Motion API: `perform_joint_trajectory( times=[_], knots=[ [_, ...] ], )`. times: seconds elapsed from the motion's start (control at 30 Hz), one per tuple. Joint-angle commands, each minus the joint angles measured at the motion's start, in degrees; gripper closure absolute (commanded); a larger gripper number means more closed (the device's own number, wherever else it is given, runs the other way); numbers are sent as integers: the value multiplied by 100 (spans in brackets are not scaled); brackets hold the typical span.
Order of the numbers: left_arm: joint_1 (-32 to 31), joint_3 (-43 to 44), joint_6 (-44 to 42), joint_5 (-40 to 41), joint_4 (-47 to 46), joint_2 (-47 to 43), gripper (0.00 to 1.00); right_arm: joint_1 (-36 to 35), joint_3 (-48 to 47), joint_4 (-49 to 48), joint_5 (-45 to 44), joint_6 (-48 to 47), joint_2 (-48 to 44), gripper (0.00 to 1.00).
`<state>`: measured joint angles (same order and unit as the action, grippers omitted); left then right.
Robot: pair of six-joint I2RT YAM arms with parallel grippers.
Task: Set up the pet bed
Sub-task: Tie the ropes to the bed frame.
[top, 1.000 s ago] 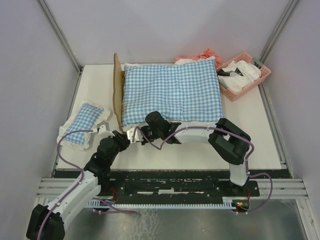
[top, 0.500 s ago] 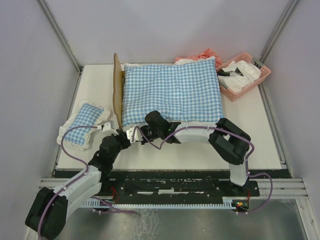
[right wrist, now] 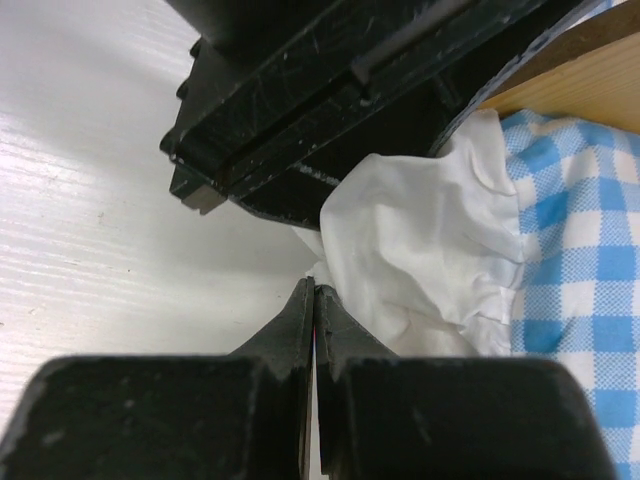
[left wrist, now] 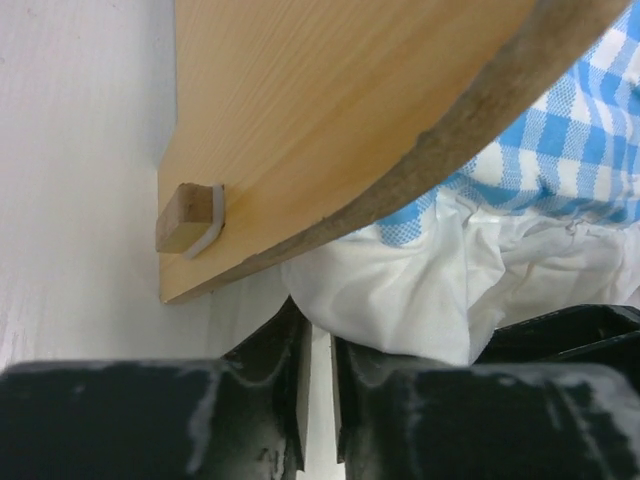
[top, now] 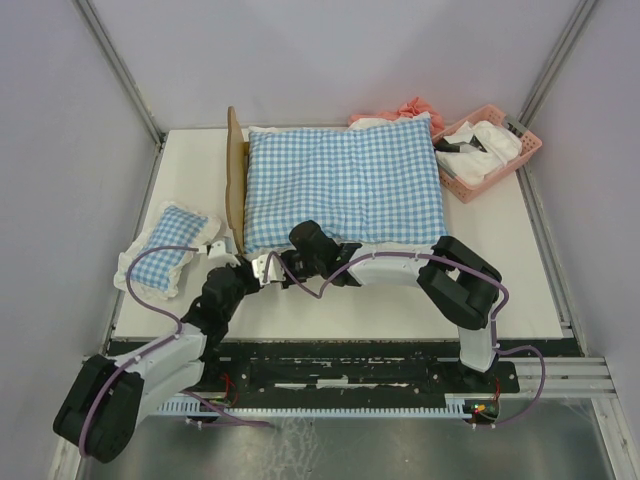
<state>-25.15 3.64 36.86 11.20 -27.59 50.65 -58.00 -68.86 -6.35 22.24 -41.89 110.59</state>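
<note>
The pet bed's wooden headboard (top: pixel 235 170) stands on edge at the left, and the large blue-checked cushion (top: pixel 345 185) covers the frame. In the left wrist view the headboard (left wrist: pixel 330 130) fills the top. The cushion's white frill (left wrist: pixel 400 300) lies against the tips of my left gripper (left wrist: pixel 318 325), whose jaws stand a narrow gap apart with only table showing between them. My right gripper (right wrist: pixel 313 287) is shut, with a bit of the frill (right wrist: pixel 420 250) pinched at its tips. Both grippers, left (top: pixel 243 270) and right (top: pixel 268 270), meet at the cushion's near left corner.
A small checked pillow (top: pixel 165 248) lies at the left of the table. A pink basket (top: pixel 490 150) with white items stands at the back right, with pink cloth (top: pixel 410 108) behind the cushion. Metal frame posts line both sides.
My left arm has reached in toward the bed's near left corner and its jaws have narrowed. The right arm and the cushion have stayed still.
</note>
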Motion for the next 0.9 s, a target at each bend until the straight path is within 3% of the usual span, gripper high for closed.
perform_joint_trajectory(
  times=[0.0,0.07,0.57,0.87],
  knots=[
    [-12,304,-250,-193,-462,232,88,11,-273,-84,88,-31,46,98],
    [-13,357,-221,-246,-367,240,97,11,-280,-65,88,-57,63,98],
    [-17,85,85,260,766,-1082,97,15,-967,657,-95,-584,345,98],
    [-11,108,82,237,975,-1208,97,13,-1193,791,-373,-622,394,98]
  ],
)
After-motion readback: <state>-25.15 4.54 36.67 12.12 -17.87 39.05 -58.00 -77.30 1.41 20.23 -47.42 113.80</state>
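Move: The white rope at the ruffle's corner lies practically between the left fingertips, about 1 cm ahead of the hand point and level with it. The headboard's near end stands some 4 cm ahead and 4 cm to the left, the checked cushion's near corner about 5 cm straight ahead and slightly higher; the small pillow lies roughly 20 cm left, 6 cm farther out and lower. From the shut right fingers the rope is about 2 cm left and 1 cm ahead. The rope at the ruffle's corner is pinched by the left fingers, which close from about a quarter open to shut while the hand edges 1 cm right; the left hand then lifts nearly 3 cm, drifting back left beside the headboard's end and settling slightly. The right fingers stay shut as that hand works about 2 cm forward and 1 cm left, closing in on the ruffle. ##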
